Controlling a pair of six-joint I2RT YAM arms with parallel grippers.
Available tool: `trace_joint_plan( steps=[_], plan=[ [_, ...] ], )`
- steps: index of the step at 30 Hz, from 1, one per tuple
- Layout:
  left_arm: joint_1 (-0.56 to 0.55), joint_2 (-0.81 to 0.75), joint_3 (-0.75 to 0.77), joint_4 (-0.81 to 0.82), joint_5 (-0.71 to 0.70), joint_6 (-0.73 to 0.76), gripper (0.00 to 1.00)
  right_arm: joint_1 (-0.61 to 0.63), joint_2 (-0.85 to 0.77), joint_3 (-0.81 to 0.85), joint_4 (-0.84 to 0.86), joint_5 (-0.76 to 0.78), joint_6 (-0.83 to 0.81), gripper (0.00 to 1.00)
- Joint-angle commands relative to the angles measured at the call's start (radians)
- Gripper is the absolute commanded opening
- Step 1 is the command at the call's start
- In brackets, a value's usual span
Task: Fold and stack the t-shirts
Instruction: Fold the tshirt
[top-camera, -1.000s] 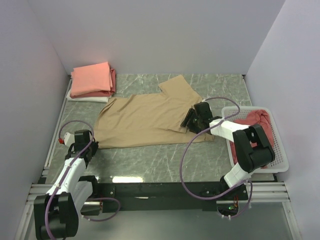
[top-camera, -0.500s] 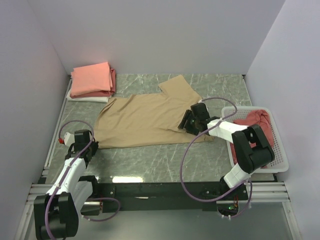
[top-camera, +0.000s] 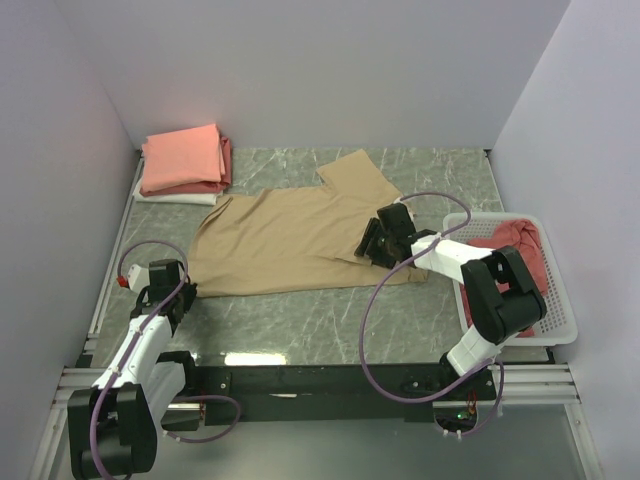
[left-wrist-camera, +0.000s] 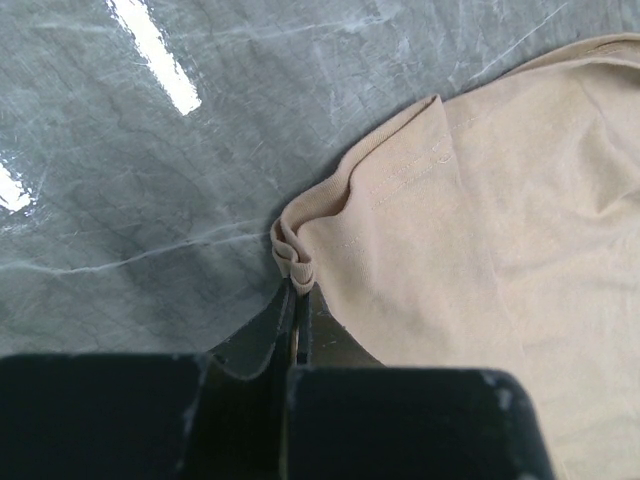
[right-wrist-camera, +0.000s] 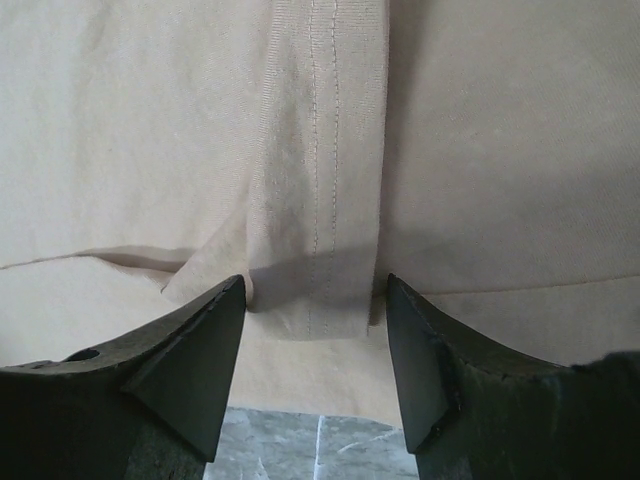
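Note:
A tan t-shirt (top-camera: 285, 240) lies spread flat across the middle of the table. My left gripper (top-camera: 187, 290) is at its near left corner, shut on a bunched bit of the hem (left-wrist-camera: 292, 262); in the left wrist view the left gripper (left-wrist-camera: 297, 292) has its jaws pressed together on the cloth. My right gripper (top-camera: 370, 247) hovers low over the shirt's right side. In the right wrist view the right gripper (right-wrist-camera: 315, 300) is open, with a folded stitched edge (right-wrist-camera: 325, 200) of the tan t-shirt lying between the fingers. Folded t-shirts (top-camera: 185, 160) are stacked at the back left, salmon-pink on top.
A white slatted basket (top-camera: 555, 325) stands at the right edge, holding a crumpled dusty red t-shirt (top-camera: 510, 245). Walls close in the table on the left, back and right. Bare marble table (top-camera: 330, 320) shows in front of the tan shirt.
My right gripper has slid a little to the left over the tan shirt, staying open. The left arm and the shirt corner it holds have not moved.

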Motion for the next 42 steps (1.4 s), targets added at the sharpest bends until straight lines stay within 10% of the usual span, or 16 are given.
trace_joint_plan(
  steps=[1, 42],
  plan=[
    [0.005, 0.007, 0.025, 0.036, 0.010, 0.015, 0.00, 0.010, -0.013, 0.028, -0.004, 0.024, -0.001, 0.65],
    [0.003, 0.001, 0.022, 0.038, 0.018, 0.021, 0.00, 0.025, 0.283, 0.528, -0.117, -0.068, 0.013, 0.63]
  ],
)
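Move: Around and just beneath the right hand's open fingertips lies the cuff of the folded-in sleeve, its middle some 2 cm ahead, 1 cm to the left and 1 cm below. Straight back about 7 cm runs the shirt's near edge; the far sleeve stands roughly 19 cm ahead and 2 cm to the left. From the left hand, shut on the shirt's corner, that cuff is about 9 cm ahead and 39 cm to the right, nearly level. Sweeping forward and to the left over the shirt body, the right hand, fingers still spread astride the cuff, starts slowly and low, pushing the cuff along, then speeds up and rises about 4 cm as it nears the far sleeve, some 11 cm across in all with only a slight roll. The left hand stays put, keeping its pinch on the corner. ##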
